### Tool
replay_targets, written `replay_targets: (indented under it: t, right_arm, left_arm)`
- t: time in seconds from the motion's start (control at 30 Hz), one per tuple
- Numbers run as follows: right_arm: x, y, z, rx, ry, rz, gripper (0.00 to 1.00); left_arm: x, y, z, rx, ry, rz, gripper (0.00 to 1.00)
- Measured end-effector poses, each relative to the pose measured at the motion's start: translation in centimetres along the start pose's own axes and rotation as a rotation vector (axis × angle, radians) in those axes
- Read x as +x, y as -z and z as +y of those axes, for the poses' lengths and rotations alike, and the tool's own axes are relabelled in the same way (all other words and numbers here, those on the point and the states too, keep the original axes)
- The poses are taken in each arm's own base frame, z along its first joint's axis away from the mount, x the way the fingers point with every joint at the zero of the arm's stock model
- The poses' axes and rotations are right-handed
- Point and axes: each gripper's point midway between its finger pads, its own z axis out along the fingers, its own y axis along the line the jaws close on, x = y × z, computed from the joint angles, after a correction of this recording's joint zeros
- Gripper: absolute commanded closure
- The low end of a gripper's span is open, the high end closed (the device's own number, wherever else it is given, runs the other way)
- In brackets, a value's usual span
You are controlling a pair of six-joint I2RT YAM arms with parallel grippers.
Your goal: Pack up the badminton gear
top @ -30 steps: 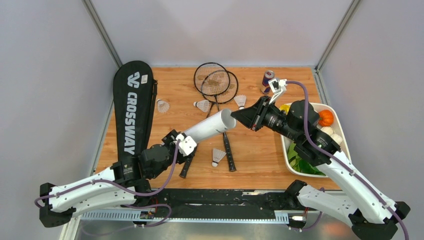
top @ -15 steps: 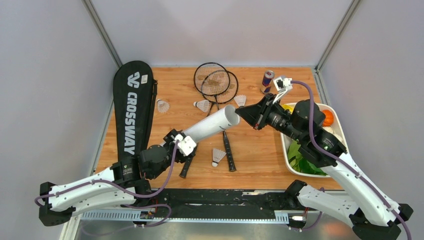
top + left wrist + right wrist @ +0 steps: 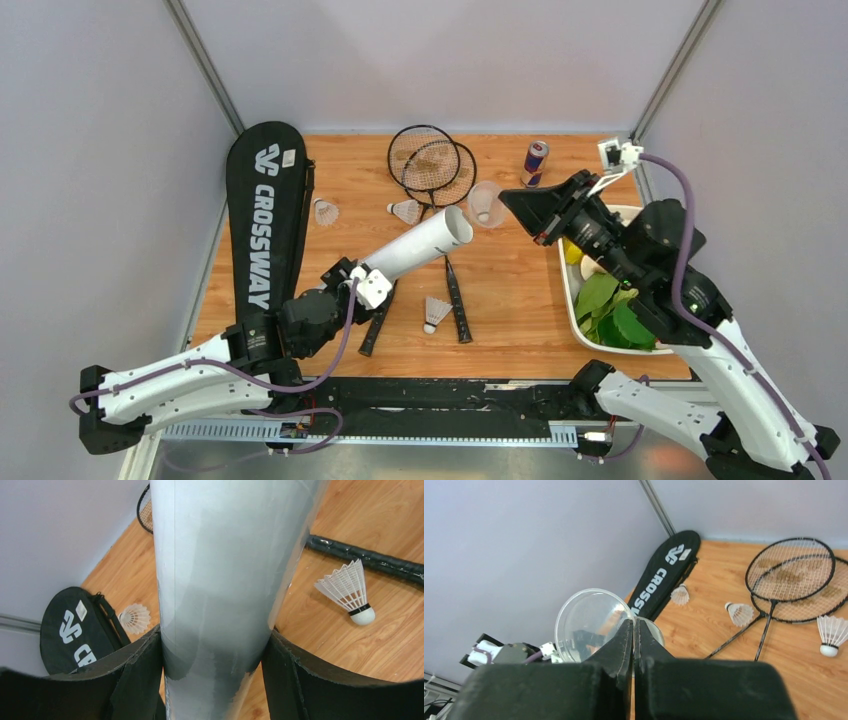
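My left gripper [image 3: 366,284] is shut on the white tube [image 3: 420,246] near its lower end, holding it tilted with its open mouth up and to the right. The tube [image 3: 225,555] fills the left wrist view between both fingers. My right gripper [image 3: 507,198] is shut on the rim of a clear round cap [image 3: 487,205], held just right of the tube's mouth; the cap [image 3: 586,622] sits at my gripper [image 3: 633,625]. Two black rackets [image 3: 432,165] lie crossed behind. Shuttlecocks lie at the left [image 3: 325,212], the middle [image 3: 405,211] and the front [image 3: 437,312]. The black CROSSWAY bag [image 3: 265,220] lies at the left.
A red-and-blue can [image 3: 535,163] stands at the back right. A white tray [image 3: 570,290] of vegetables sits under my right arm. The racket handles [image 3: 457,300] stretch toward the near edge. Grey walls close in both sides.
My right gripper closed at the tube's mouth, then drew back right and away with the clear cap in its jaws. The left gripper and tube held still.
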Motion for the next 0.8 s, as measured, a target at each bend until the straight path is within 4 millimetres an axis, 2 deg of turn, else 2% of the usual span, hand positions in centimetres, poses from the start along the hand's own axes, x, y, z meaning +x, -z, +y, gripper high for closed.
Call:
replay_targets:
  t: [0.1, 0.2, 0.27, 0.37, 0.53, 0.8]
  right_arm:
    - [-2.1, 0.9, 0.9, -0.018, 0.009, -0.068, 1.0]
    - [-3.2, 1.6, 0.5, 0.01, 0.011, -0.124, 1.0]
    - [-3.2, 1.7, -0.6, 0.055, 0.01, -0.146, 1.0]
    - [-1.6, 1.3, -3.8, 0.18, 0.014, -0.146, 1.0]
    - [3.6, 0.7, -10.2, 0.409, 0.046, -0.069, 1.0]
    - [17.2, 1.9, -20.4, 0.691, 0.074, 0.209, 1.0]
  left_arm:
    - [0.4, 0.0, 0.0, -0.005, -0.009, 0.015, 0.5]
    - [0.5, 0.0, 0.2, -0.013, -0.011, 0.021, 0.5]
    - [0.5, 0.1, 0.3, -0.019, -0.01, 0.02, 0.5]
    - [0.3, 0.4, 0.6, -0.026, 0.001, 0.005, 0.5]
    - [-0.5, 1.3, 1.6, -0.047, 0.04, -0.052, 0.5]
    - [-1.9, 2.4, 2.8, -0.075, 0.102, -0.139, 0.5]
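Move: My right fingers already pinch the tube's clear cap by its rim, free of the tube, its middle about 3 cm to their left. They head for the bare table some 6 cm ahead, 8 cm right and 43 cm below. From that hand, the vegetable tray's middle is 16 cm ahead and 37 cm right, the nearest shuttlecock 8 cm ahead and 11 cm left. That bare spot is about 7 cm ahead of my left hand, 38 cm right and 21 cm below. I carry the cap away from the tube's mouth with my right hand: up a few centimetres first, then a fast drop, ending some 25 cm lower, about 7 cm to the right and 5 cm forward, over the bare table beside the tray. That wrist swings clockwise and tips downward, its pinch kept. My left hand keeps its grip on the tube, lifting it about 4 cm and slightly left while tilting the mouth upward. ##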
